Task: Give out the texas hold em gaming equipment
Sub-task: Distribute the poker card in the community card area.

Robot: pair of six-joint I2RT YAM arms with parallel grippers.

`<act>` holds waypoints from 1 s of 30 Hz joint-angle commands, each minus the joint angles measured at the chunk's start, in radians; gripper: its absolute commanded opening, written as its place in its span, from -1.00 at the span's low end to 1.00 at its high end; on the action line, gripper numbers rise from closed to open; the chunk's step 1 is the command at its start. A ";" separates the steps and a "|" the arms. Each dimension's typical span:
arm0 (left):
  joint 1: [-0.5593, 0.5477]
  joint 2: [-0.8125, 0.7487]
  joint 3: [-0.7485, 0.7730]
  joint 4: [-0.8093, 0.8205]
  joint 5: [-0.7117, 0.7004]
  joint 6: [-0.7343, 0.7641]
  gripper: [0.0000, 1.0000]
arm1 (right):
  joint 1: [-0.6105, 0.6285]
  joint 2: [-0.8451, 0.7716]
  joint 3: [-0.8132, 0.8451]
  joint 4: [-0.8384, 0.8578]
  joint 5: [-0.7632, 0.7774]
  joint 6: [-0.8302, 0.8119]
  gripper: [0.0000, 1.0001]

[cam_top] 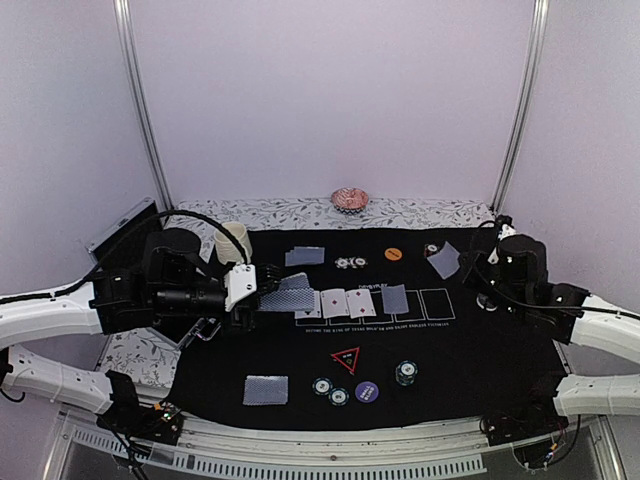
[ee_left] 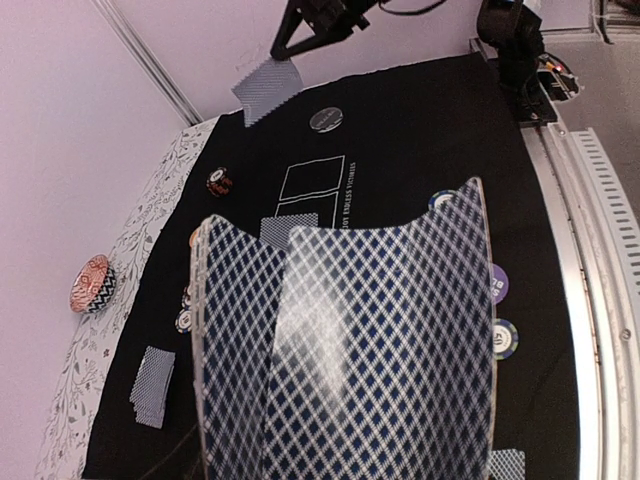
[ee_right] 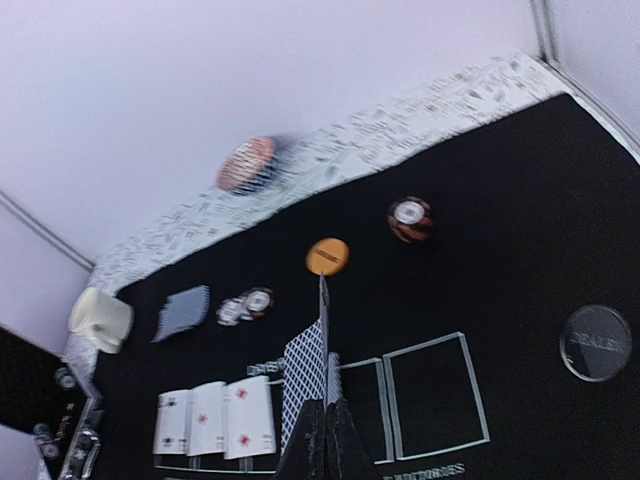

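Observation:
My left gripper [cam_top: 252, 286] grips a bowed stack of blue-diamond-backed playing cards [ee_left: 340, 340], held over the left of the black mat [cam_top: 470, 350]; the stack hides its fingers in the left wrist view. My right gripper [ee_right: 326, 408] is shut on a single card [ee_right: 323, 320], seen edge-on, above the mat's far right. Three face-up cards [cam_top: 335, 302] and a face-down card [cam_top: 395, 298] lie in the printed row. Card piles [cam_top: 305, 256] [cam_top: 265, 389], chips [cam_top: 351, 262] [cam_top: 331, 391] [cam_top: 405, 373], an orange button [cam_top: 393, 254], a purple button [cam_top: 367, 391] and the triangle [cam_top: 346, 358] rest on the mat.
A cream mug [cam_top: 233, 242] stands at the mat's far left corner, just behind my left gripper. A pink ruffled dish [cam_top: 350, 198] sits on the floral cloth by the back wall. A black round button [ee_right: 596, 342] lies at the mat's right. A dark box [cam_top: 120, 232] stands far left.

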 commanded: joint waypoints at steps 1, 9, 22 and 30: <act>0.008 0.004 0.024 0.009 0.010 -0.010 -0.03 | -0.041 0.042 -0.142 0.191 0.094 0.146 -0.97; 0.011 0.008 0.024 0.008 0.006 -0.012 -0.03 | -0.044 0.333 -0.244 0.456 0.069 0.203 -0.97; 0.013 0.010 0.024 0.006 0.008 -0.012 -0.03 | -0.044 0.621 -0.223 0.571 0.017 0.363 -0.97; 0.013 0.011 0.026 0.006 0.011 -0.012 -0.03 | -0.014 0.625 -0.266 0.571 0.112 0.518 -0.97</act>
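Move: The right hand pinches a face-down card high over the table; the empty fifth box lies about 21 cm below it, 4 cm ahead and level sideways. The face-down card in the fourth box lies some 10 cm left of that box's middle, the clear dealer disc about 12 cm right of it, and the red chip stack roughly 17 cm farther out. From the left hand, holding the deck, the fifth box is about 9 cm ahead, 37 cm right and 21 cm below. Down goes the right hand, about 19 cm, fast at first and easing to a stop low over the fifth box, while it creeps a couple of centimetres forward. Its fingers tip down by some 15 degrees and swing clockwise about as much, with a small roll at the end, and keep their pinch on the card. The left hand holds the deck still. ##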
